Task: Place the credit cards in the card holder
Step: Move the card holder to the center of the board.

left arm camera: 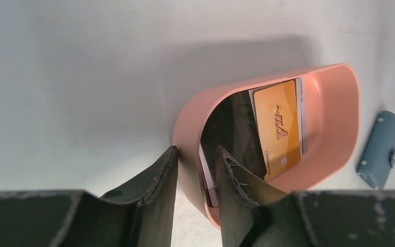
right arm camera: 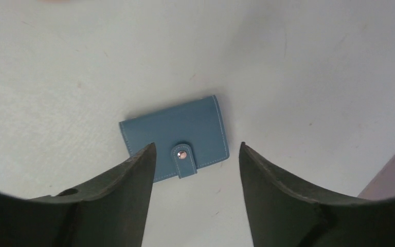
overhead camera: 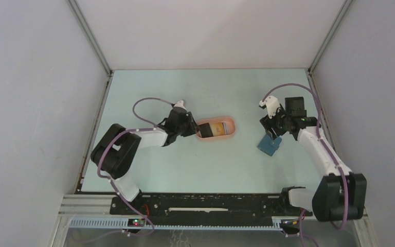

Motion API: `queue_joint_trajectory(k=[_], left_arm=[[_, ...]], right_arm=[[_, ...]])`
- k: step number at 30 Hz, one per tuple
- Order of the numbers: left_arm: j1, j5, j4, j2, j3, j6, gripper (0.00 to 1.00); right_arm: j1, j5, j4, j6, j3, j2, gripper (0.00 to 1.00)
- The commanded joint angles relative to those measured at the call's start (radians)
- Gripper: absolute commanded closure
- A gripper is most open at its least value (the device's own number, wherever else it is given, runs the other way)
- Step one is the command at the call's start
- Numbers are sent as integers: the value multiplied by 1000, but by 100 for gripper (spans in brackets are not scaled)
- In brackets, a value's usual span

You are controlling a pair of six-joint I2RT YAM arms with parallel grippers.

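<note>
The credit cards lie in a salmon-pink tray [left arm camera: 334, 103]: a yellow-orange card [left arm camera: 280, 128] on top, a black card [left arm camera: 234, 128] and a whitish card [left arm camera: 208, 180] leaning at the near end. My left gripper [left arm camera: 197, 150] straddles the tray's near wall. One finger touches the wall from outside and the other is inside against the cards. Whether it pinches them is unclear. The card holder [right arm camera: 175, 128], a blue wallet, lies snapped shut on the table. Just above it hangs my right gripper [right arm camera: 196, 146], open and holding nothing.
In the top view the tray [overhead camera: 226, 135] sits mid-table and the card holder [overhead camera: 269, 145] lies to its right, with the left gripper [overhead camera: 193, 127] and the right gripper [overhead camera: 272, 135] beside them. Grey walls close in the table on three sides.
</note>
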Motion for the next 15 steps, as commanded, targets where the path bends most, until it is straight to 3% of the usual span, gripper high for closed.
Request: queue_joint_trajectory(k=[1, 5, 12, 15], left_arm=[[-62, 76, 21, 92, 153, -18, 62], [-70, 104, 38, 90, 196, 10, 58], [-59, -20, -70, -243, 137, 234, 24], [-59, -44, -182, -413, 130, 327, 17]], right_arm=[[-28, -165, -30, 60, 49, -155, 25], [-50, -196, -43, 136, 80, -260, 2], [-122, -356, -85, 340, 196, -346, 0], [-125, -357, -60, 459, 246, -366, 0]])
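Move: Just about 8 cm to the left hand's right and 1 cm ahead lies the middle of the pink card holder, barely 1 cm lower, its left end wall already between the half-open fingers. The blue wallet lies about 31 cm right of that hand and 7 cm back. From the empty right hand, the wallet is some 10 cm below, 2 cm back and 2 cm right, and the card holder 21 cm left, 4 cm ahead and 8 cm below. Still straddling the card holder's left wall, the left hand drags it roughly 5 cm farther right over the board. It then opens its fingers, comes free and rises some 10 cm, easing back a little left as the fingertips tilt up. The right hand, already clear of the wallet, climbs about 16 cm, opening fully and rolling its left side up. ##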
